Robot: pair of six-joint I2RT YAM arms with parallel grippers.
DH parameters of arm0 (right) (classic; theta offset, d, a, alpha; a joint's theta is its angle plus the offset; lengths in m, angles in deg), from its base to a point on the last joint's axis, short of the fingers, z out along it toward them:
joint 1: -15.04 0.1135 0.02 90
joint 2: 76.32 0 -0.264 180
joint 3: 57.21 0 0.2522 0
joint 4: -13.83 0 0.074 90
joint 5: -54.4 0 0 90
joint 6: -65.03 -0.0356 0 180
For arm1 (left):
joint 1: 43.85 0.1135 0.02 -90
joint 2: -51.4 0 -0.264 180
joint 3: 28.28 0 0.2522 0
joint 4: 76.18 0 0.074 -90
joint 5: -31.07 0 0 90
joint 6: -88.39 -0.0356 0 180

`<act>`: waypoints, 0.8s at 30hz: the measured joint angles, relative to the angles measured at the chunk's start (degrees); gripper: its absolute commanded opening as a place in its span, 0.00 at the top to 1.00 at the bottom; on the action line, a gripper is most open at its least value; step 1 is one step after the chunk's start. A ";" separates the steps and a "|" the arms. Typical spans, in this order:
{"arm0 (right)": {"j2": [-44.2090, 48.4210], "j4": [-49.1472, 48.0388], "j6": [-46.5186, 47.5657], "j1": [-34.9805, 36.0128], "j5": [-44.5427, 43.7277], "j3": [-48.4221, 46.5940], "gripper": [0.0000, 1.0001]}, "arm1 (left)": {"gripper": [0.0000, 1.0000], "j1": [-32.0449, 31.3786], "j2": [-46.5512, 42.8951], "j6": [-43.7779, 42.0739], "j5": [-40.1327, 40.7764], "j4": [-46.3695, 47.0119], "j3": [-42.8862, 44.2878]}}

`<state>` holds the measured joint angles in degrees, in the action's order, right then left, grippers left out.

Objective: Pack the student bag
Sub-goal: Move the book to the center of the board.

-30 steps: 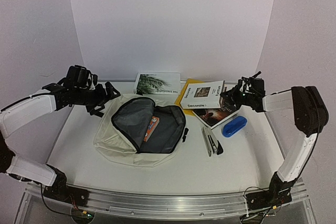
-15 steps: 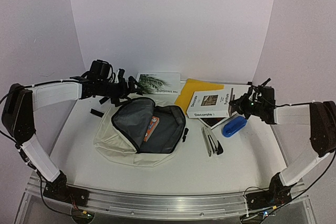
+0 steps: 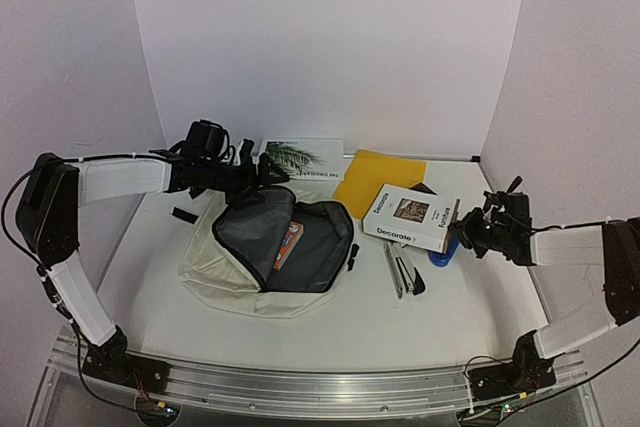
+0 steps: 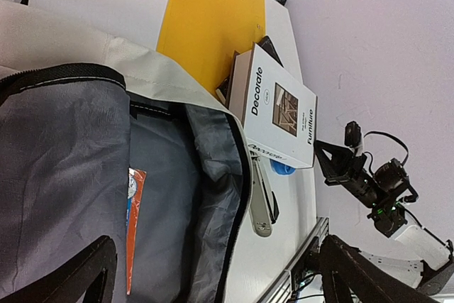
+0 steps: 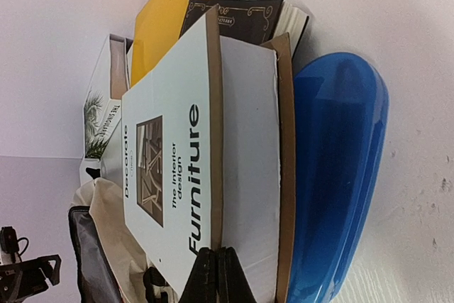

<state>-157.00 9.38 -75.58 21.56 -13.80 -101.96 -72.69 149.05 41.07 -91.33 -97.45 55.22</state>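
Note:
The student bag (image 3: 225, 269) lies unzipped mid-table, its grey lining (image 4: 71, 175) showing. An orange packet (image 3: 288, 244) (image 4: 134, 225) lies inside. My left gripper (image 3: 265, 169) (image 4: 220, 285) hovers open over the bag's rear rim with nothing between its fingers. To the right of the bag my right gripper (image 3: 453, 232) (image 5: 216, 274) is shut on the edge of a white "Decorate Furniture" book (image 3: 408, 215) (image 5: 170, 154) (image 4: 280, 108). The book is held tilted above the table.
A blue case (image 5: 340, 175) (image 3: 441, 252) lies right under the held book. A stapler (image 3: 403, 273) (image 4: 261, 204) sits beside the bag. A yellow folder (image 3: 378, 175) (image 4: 213, 26), a dark book (image 5: 234, 15) and a palm-cover book (image 3: 300, 157) lie at the back.
My right gripper has carried the white book off the stack, forward and to the right. My left arm has swung right, from beside the bag to over its rear rim.

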 measured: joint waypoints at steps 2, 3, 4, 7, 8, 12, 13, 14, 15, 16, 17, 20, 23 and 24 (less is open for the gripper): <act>2.82 0.59 -0.83 0.00 -0.57 1.77 1.00 | 0.00 0.00 0.42 0.42 -0.04 0.13 0.00; 4.48 1.22 -1.36 0.00 -0.92 2.56 1.00 | 0.00 0.00 0.70 0.59 -0.11 0.15 0.00; 5.20 1.46 -1.46 0.00 -1.05 2.89 1.00 | 0.00 0.00 0.92 0.63 -0.22 0.17 0.00; 8.66 2.89 -2.19 0.00 -1.86 4.31 1.00 | 0.00 0.00 1.86 0.76 -0.55 0.17 0.00; 9.38 3.26 -2.23 0.00 -2.05 4.63 1.00 | 0.00 0.00 2.08 0.76 -0.57 0.15 0.00; 11.15 4.96 -2.56 0.00 -2.95 5.64 1.00 | 0.00 0.00 2.78 0.81 -0.68 0.13 0.00; 11.69 5.55 -2.71 0.00 -3.15 6.05 1.00 | 0.00 0.00 2.84 0.81 -0.68 0.13 0.00; 12.17 5.99 -2.91 0.00 -3.34 6.49 1.00 | 0.00 0.00 2.86 0.81 -0.68 0.13 0.00; 12.50 6.25 -3.10 0.00 -3.41 6.80 0.96 | 0.00 0.00 2.86 0.81 -0.68 0.15 0.00; 12.81 6.40 -3.21 0.00 -3.52 7.06 0.88 | 0.00 0.00 2.86 0.81 -0.68 0.20 0.00; 13.31 6.58 -3.43 0.00 -3.56 7.50 0.76 | 0.00 0.00 2.86 0.81 -0.68 0.17 0.00; 14.88 7.34 -3.82 0.00 -3.72 8.68 0.39 | 0.00 0.00 2.89 0.81 -0.66 0.20 0.00; 17.25 8.02 -4.07 0.00 -3.54 9.86 0.14 | 0.00 0.00 2.91 0.81 -0.66 0.20 0.00; 18.32 8.04 -3.82 0.00 -3.41 10.36 0.08 | 0.00 0.00 2.93 0.81 -0.66 0.22 0.00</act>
<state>-138.69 17.42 -79.41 21.56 -17.21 -91.60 -72.69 151.98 41.88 -91.99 -97.23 55.22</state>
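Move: My closed right fingers are at the right-hand edge of the white Decorate book, whose middle lies about 10 cm to their left, 4 cm ahead and 2 cm lower. The blue case sits some 7 cm beneath, about 2 cm ahead and 1 cm left. The stapler is about 10 cm left and 5 cm back, the dark paperback roughly 9 cm left and 7 cm ahead, both low down. From my left hand the book is some 30 cm right, level, and 11 cm below. Still shut on the right-hand edge of the Decorate book, my right hand draws it about 5 cm back towards me and slightly to the right, turning some 5 degrees clockwise; near the end the fingers spread to let go while the hand keeps easing back. My left hand, wide open above the far side of the bag, sinks about 2 cm and then holds there. ##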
